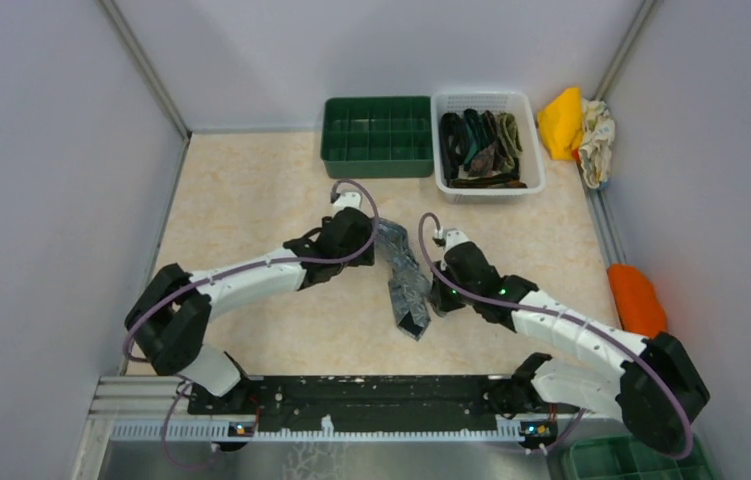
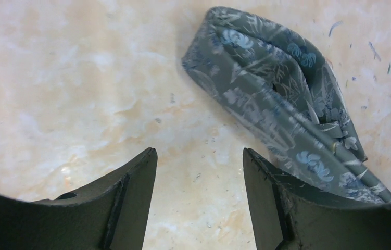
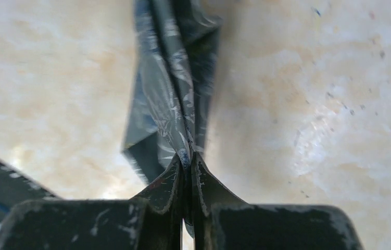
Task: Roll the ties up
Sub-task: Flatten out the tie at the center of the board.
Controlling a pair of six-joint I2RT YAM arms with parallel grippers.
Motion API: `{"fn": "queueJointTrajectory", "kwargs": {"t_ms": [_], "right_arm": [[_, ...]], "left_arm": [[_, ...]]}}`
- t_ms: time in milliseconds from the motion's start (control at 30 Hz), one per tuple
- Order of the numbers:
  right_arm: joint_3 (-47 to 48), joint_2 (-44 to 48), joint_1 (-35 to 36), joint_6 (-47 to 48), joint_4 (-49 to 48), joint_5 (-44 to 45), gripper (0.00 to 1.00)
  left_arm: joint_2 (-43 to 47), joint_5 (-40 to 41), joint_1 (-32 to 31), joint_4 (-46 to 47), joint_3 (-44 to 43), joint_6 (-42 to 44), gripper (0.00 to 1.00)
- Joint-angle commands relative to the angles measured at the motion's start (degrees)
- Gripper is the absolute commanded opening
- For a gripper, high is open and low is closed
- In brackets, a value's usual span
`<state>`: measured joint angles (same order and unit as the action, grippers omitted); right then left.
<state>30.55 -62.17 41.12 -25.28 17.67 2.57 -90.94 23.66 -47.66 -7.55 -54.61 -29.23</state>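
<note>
A grey patterned tie (image 1: 406,280) lies folded in the middle of the table between the two arms. My left gripper (image 1: 369,240) sits at the tie's far end, open, with only bare table between its fingers (image 2: 141,182); the tie (image 2: 281,104) lies just right of the right finger. My right gripper (image 1: 438,292) is at the tie's right edge, shut on a pinched fold of the tie (image 3: 175,99). More ties (image 1: 481,148), dark green, black, brown and olive, lie bunched in a white basket (image 1: 536,160) at the back.
A green divided tray (image 1: 376,135) stands left of the white basket. A yellow cloth (image 1: 561,122) and a patterned cloth (image 1: 597,140) lie at the back right corner, an orange cloth (image 1: 634,297) by the right wall. Another green tray (image 1: 641,460) shows at bottom right.
</note>
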Motion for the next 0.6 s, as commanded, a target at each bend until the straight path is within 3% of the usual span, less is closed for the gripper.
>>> {"fn": "queueJointTrajectory", "kwargs": {"t_ms": [0, 433, 533, 567], "right_arm": [[6.41, 4.02, 1.08, -0.25, -1.15, -8.61, 0.0], [18.14, -25.58, 14.43, 0.34, -17.27, -21.24, 0.0], [19.72, -27.9, 14.86, 1.78, -19.43, -21.58, 0.29], [19.8, -27.5, 14.82, 2.3, -18.69, -20.08, 0.52]], "left_arm": [[7.17, 6.71, 2.45, -5.56, -0.36, -4.44, 0.69], [23.25, 14.31, 9.62, -8.86, 6.77, -7.86, 0.7], [25.67, 15.44, 10.15, -7.99, 8.25, -7.0, 0.71], [26.11, 15.32, 10.28, -7.49, 8.73, -6.62, 0.71]]}}
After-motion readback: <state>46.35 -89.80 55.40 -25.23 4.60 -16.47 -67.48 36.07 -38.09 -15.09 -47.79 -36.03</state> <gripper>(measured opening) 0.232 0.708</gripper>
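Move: Some 16 cm to the right hand's left, 4 cm back and 4 cm below is the bare board that the tie's pinched tail is bound for. The other tail's dark tip lies about 5 cm left and 4 cm back of that hand; the tie's fold is about 16 cm ahead and 10 cm left. From the empty left hand the fold is about 6 cm ahead, 5 cm right and 6 cm below, the bare board some 13 cm straight back. Carrying the pinched tail across the other one, the right hand swings about 16 cm left, arching up some 5 cm and coming back down while it draws about 4 cm back, turning nearly 30 degrees counter-clockwise; its fingers start to open at the end. The open left hand clears away from the fold, 12 cm left and 9 cm up. ##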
